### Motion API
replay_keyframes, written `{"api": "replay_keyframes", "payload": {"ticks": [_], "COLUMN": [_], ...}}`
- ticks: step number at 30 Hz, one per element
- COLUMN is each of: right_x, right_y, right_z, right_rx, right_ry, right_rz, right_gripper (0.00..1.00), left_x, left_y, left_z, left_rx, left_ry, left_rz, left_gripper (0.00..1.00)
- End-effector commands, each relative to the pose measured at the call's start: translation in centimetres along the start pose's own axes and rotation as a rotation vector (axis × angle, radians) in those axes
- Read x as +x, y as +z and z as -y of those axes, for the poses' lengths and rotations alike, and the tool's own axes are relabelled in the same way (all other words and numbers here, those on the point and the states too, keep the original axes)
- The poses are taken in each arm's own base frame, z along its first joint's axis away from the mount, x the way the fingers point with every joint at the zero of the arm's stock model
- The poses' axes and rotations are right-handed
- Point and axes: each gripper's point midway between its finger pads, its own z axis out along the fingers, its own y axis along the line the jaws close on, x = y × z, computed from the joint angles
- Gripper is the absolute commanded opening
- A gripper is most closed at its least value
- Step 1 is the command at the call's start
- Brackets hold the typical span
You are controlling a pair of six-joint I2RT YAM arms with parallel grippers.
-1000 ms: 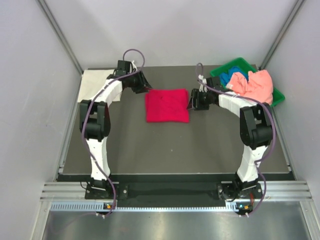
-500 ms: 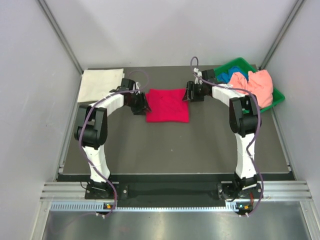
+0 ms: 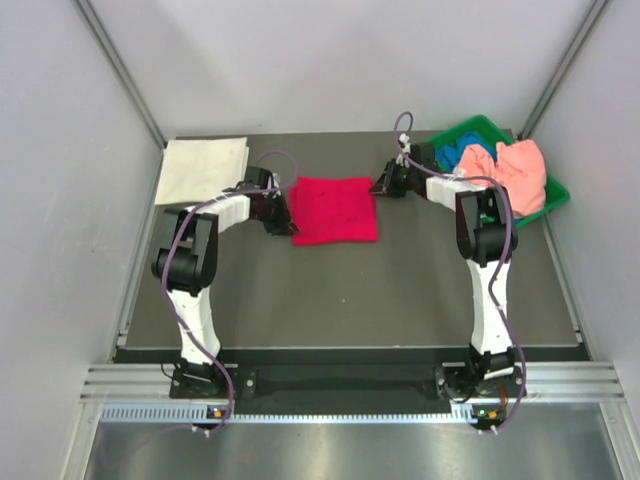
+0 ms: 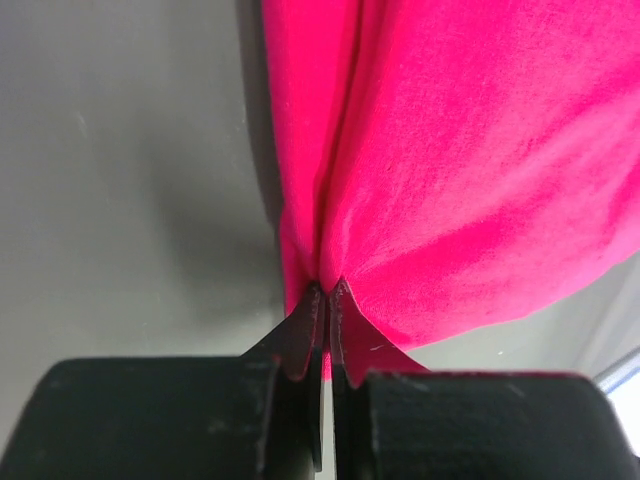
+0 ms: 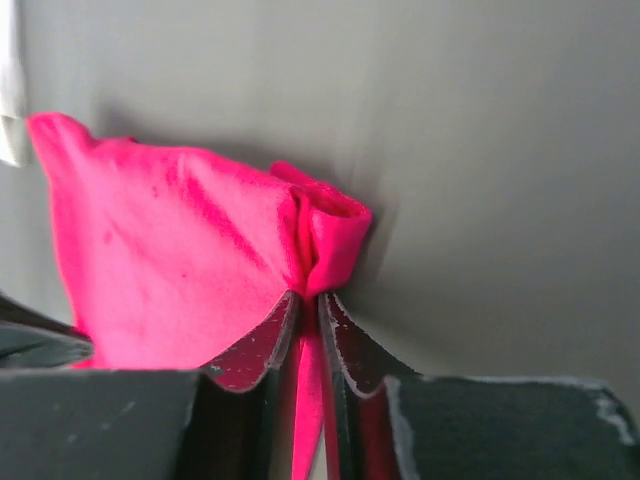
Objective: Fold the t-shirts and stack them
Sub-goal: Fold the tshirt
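Observation:
A crimson-red t-shirt (image 3: 334, 209), folded to a square, lies mid-table. My left gripper (image 3: 287, 218) is shut on its near-left corner; the left wrist view shows red cloth (image 4: 450, 150) pinched between the jaws (image 4: 327, 292). My right gripper (image 3: 379, 187) is shut on its far-right corner, where a fold of red cloth (image 5: 180, 260) bunches up between the jaws (image 5: 312, 300). A white t-shirt (image 3: 203, 170), folded square, lies at the far left. A salmon-pink t-shirt (image 3: 512, 172) and a blue one (image 3: 469, 157) sit heaped in the green bin (image 3: 554, 196).
The green bin stands at the far right corner, close behind my right arm. Dark table surface (image 3: 340, 300) stretches in front of the red shirt. Grey walls enclose the table on three sides.
Both grippers came in to the red shirt's corners and shut on the cloth. The left one moved to the near-left corner, the right one up to the far-right corner.

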Motion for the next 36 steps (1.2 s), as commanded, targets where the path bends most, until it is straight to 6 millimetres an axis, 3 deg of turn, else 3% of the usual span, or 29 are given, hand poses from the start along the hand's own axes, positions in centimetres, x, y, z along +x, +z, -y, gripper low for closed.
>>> {"api": "replay_keyframes", "payload": {"ticks": [1, 5, 6, 8, 9, 11, 15, 17, 19, 20, 21, 26, 29, 36], "right_x": [-0.4, 0.5, 1.7, 1.4, 2.4, 2.2, 2.9, 3.2, 3.3, 3.4, 4.0, 6.0, 6.6, 8.2], "right_y": [0.9, 0.7, 0.4, -1.4, -1.8, -3.2, -4.7, -5.5, -6.1, -6.3, -6.5, -7.0, -7.4, -7.2], "right_z": [2.1, 0.9, 1.3, -0.2, -0.1, -1.0, -1.2, -1.7, -2.1, -2.2, -2.1, -1.5, -1.9, -2.3], "right_rx": [-0.052, -0.123, -0.116, -0.146, -0.150, -0.158, -0.131, -0.129, -0.125, -0.119, -0.109, -0.071, -0.070, -0.063], "right_ry": [0.097, 0.083, 0.093, 0.067, 0.064, 0.038, 0.003, -0.002, -0.016, -0.022, -0.027, -0.024, -0.032, -0.044], "right_rz": [0.068, 0.041, 0.028, 0.058, 0.054, 0.064, 0.041, 0.015, 0.010, 0.011, -0.002, -0.037, -0.033, -0.053], "right_gripper": [0.11, 0.09, 0.09, 0.11, 0.15, 0.22, 0.46, 0.52, 0.58, 0.59, 0.62, 0.62, 0.62, 0.63], "left_x": [2.6, 4.2, 4.8, 5.5, 6.5, 6.8, 5.8, 4.3, 3.5, 1.9, 1.5, -2.2, -3.2, -5.2], "left_y": [1.7, 0.8, 0.0, -0.8, -1.1, -2.3, -4.0, -4.5, -4.2, -4.4, -3.9, -2.6, -0.4, 0.9], "left_z": [-3.1, -1.9, -1.7, -1.1, -1.4, -0.7, 0.1, 1.0, 1.4, 2.3, 1.8, 2.3, 1.2, -0.2], "left_rx": [-0.080, -0.028, -0.023, -0.016, -0.024, -0.007, -0.002, 0.014, 0.029, 0.042, 0.016, 0.021, -0.010, -0.086], "left_ry": [-0.053, -0.116, -0.124, -0.141, -0.152, -0.161, -0.136, -0.073, -0.010, 0.015, 0.017, 0.062, 0.062, 0.073], "left_rz": [-0.047, -0.079, -0.080, -0.077, -0.087, -0.071, -0.027, -0.005, -0.016, 0.013, 0.011, 0.064, 0.051, 0.098], "left_gripper": [0.00, 0.08, 0.13, 0.19, 0.23, 0.31, 0.54, 0.64, 0.66, 0.66, 0.66, 0.68, 0.69, 0.68]}}
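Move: I have both grippers on the folded red t-shirt: its middle lies some 6 cm ahead of my left hand and 7 cm to the right, and some 6 cm back from my right hand and 7 cm to its left, all about level in height. The white cloth pile is roughly 18 cm ahead of my left hand and 18 cm to its left. The green bin stands around 23 cm to the right of my right hand and 4 cm farther out. I open both hands from their pinch on the t-shirt's side edges and draw back. My right hand travels about 10 cm down the right edge towards the near corner, rising slightly and staying open; my left backs off some 6 cm, then swings about 10 cm forward in a low arc to hover open astride the left edge. ##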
